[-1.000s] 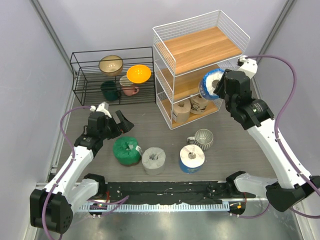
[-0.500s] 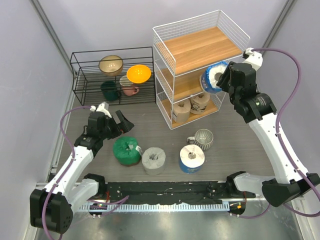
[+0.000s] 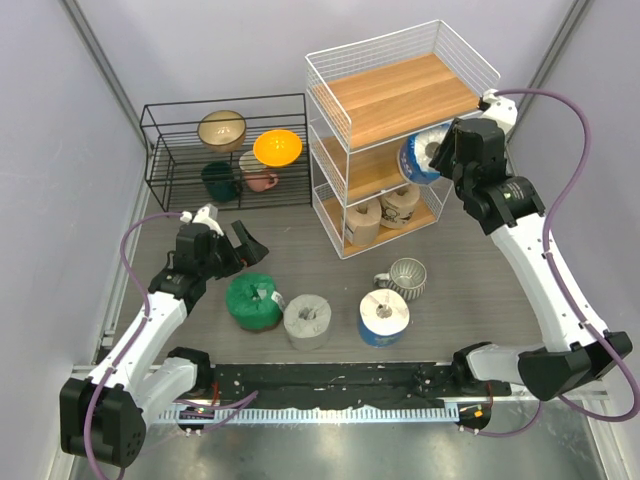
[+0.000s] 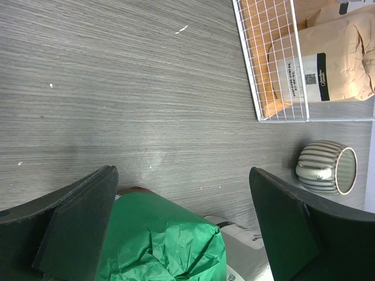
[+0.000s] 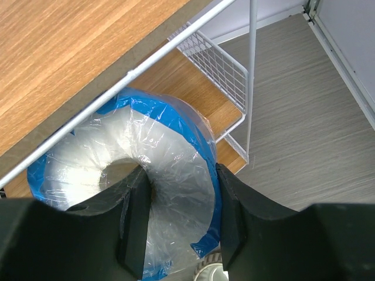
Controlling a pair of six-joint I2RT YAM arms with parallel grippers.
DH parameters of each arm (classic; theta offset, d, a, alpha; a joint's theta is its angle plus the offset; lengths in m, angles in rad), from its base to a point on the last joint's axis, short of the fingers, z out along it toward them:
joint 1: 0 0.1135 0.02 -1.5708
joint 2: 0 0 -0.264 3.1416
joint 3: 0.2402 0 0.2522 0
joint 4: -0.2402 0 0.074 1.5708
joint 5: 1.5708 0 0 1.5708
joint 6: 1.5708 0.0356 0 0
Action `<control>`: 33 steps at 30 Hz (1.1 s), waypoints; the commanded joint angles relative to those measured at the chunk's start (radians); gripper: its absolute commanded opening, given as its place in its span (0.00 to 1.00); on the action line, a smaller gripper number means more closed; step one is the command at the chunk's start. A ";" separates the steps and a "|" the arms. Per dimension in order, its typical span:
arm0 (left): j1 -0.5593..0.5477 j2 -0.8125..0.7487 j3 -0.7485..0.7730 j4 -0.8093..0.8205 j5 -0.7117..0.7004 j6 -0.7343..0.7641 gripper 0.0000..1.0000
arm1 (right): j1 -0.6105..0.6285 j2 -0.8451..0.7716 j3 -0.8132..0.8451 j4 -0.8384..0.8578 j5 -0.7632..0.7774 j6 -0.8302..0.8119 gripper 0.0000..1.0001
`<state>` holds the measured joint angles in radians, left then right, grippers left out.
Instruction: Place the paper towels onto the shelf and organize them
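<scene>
My right gripper [image 3: 437, 160] is shut on a white paper towel roll in blue wrap [image 3: 418, 158], held at the right end of the shelf [image 3: 405, 95], level with its middle tier. In the right wrist view one finger sits in the roll's [image 5: 170, 158] core and the other outside; the gripper [image 5: 179, 211] is just under the top board [image 5: 70, 47]. Two tan rolls [image 3: 382, 213] stand on the bottom tier. Green [image 3: 252, 300], grey [image 3: 307, 320] and blue-white [image 3: 384, 316] rolls stand on the table. My left gripper [image 3: 240, 245] hangs open above the green roll [image 4: 158, 234], not touching it.
A ribbed mug [image 3: 405, 277] stands upright between the shelf and the blue-white roll on the table. A low black wire rack [image 3: 225, 150] with bowls and cups stands at the back left. Grey walls close in both sides.
My right gripper has shifted the blue-wrapped roll only slightly at the shelf's middle tier. The left arm has not moved.
</scene>
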<state>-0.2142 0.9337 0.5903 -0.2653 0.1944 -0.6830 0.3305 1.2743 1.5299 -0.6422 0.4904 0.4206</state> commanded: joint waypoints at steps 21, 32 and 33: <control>-0.002 -0.007 0.013 0.037 0.034 -0.012 1.00 | -0.031 -0.326 -0.166 0.029 -0.162 -0.008 0.25; -0.004 -0.001 0.000 0.051 0.034 -0.020 1.00 | -0.031 -0.294 0.258 -0.117 -0.095 -0.042 0.24; -0.004 -0.001 -0.003 0.054 0.033 -0.020 1.00 | -0.031 -0.255 0.304 -0.116 -0.090 -0.043 0.23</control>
<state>-0.2142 0.9337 0.5903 -0.2638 0.2062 -0.6998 0.3008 0.9600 1.6955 -0.8185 0.3676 0.3901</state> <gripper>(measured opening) 0.996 0.472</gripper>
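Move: The right hand already holds the blue-and-white roll by its wall, one finger in the core, with the roll partly tucked under the front edge of the top shelf. The top shelf's middle lies about 15 cm ahead, 10 cm left and 5 cm above this hand. Two brown rolls stand on the bottom shelf, about 27 cm below: one 10 cm ahead and 5 left, the other 7 ahead and 15 left. From the idle left hand, the top shelf is roughly 25 cm ahead, 36 right and 27 above. After barely moving at first, the right hand draws the roll back out of the opening beneath the top shelf, dipping a centimetre or two on the way, then sweeps up in front of the shelf edge, ending about 12 cm farther back and 12 cm higher. As it rises it drifts slightly right and tips its fingertips up some 15 degrees, keeping its pinch on the roll's wall. ##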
